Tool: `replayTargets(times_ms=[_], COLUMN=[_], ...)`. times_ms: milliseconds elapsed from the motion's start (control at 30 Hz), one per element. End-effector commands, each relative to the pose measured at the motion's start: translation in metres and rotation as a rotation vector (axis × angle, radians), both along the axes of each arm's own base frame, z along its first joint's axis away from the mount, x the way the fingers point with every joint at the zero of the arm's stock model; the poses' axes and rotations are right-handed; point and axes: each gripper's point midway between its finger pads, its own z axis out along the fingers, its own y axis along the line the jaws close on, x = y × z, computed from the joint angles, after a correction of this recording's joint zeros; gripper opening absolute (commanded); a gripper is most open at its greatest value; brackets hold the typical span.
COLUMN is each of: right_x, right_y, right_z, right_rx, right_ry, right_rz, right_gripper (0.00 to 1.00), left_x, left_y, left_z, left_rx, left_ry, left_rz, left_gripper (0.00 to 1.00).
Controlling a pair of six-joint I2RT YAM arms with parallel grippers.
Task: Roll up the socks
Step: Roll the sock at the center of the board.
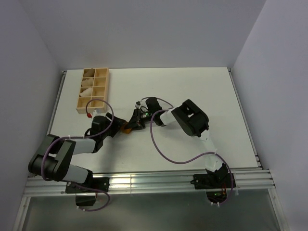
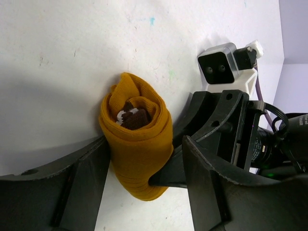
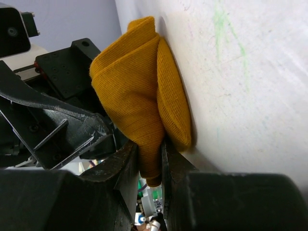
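Observation:
The socks (image 2: pixel 137 144) are a mustard-orange roll lying on the white table, with the dark brown, white-striped cuff showing in the roll's open end. In the top view the socks (image 1: pixel 126 128) are a small orange patch between the two grippers. My left gripper (image 2: pixel 144 161) straddles the roll with its jaws wide. Its left finger (image 2: pixel 82 187) touches the fabric and its right finger (image 2: pixel 216 192) stands apart. My right gripper (image 3: pixel 150 151) is shut on a fold of the socks (image 3: pixel 144 96), which are pinched thin between its fingers. One right finger reaches in beside the roll in the left wrist view.
A wooden compartment tray (image 1: pixel 107 89) stands at the back left, with pale rolled bundles (image 1: pixel 87 89) in some of its cells. The right wrist camera housing (image 2: pixel 224 67) is close beside my left gripper. Both arms meet near the table's middle, and metal rails run along the near edge.

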Motion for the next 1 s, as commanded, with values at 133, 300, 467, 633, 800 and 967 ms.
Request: replayTargets(times_ms=[133, 300, 467, 633, 800, 967], right_x=[-0.016, -0.016, -0.013, 0.011, 0.031, 0.041], right_y=[0.001, 0.0, -0.013, -0.031, -0.061, -0.08], right_z=[-0.017, -0.017, -0.017, 0.011, 0.045, 0.06], right_rx=[-0.103, -0.117, -0.221, -0.335, -0.502, -0.705], right_ry=[0.045, 0.019, -0.116, -0.397, -0.645, -0.96], right_rz=[0.011, 0.009, 0.001, -0.044, -0.134, -0.181], right_gripper=[0.08, 0.19, 0.45, 0.61, 0.68, 0.67], left_x=[-0.003, -0.001, -0.004, -0.002, -0.001, -0.001], left_y=[-0.001, -0.003, -0.002, -0.003, -0.005, -0.007], left_z=[-0.02, -0.024, -0.031, -0.029, -0.029, -0.027], left_rx=[0.03, 0.052, 0.089, 0.094, 0.109, 0.114], left_ry=[0.07, 0.098, 0.141, 0.147, 0.171, 0.188], left_rz=[0.01, -0.003, -0.019, -0.023, -0.034, -0.047], left_gripper=[0.57, 0.4, 0.27, 0.27, 0.27, 0.27])
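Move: The left gripper's open fingers already straddle the rolled sock: its middle lies about 1 cm ahead of the hand point, some 2 cm to the right and 1 cm below. The right gripper still holds the roll's narrow end, with the sock's middle about 3 cm to its left, level fore and aft and in height. The wooden tray stands roughly 18 cm ahead and 18 cm left of the left hand, 2 cm lower. Close the left gripper on the rolled sock first, easing it about 1.5 cm forward and a little right until both fingers pinch the roll, then keep that grip. Only then open the right fingers wide to let go of the end, and pull that hand away to the right and up, some 5 cm each, and slightly forward, turning its wrist about 50 degrees so the fingers tip down. ##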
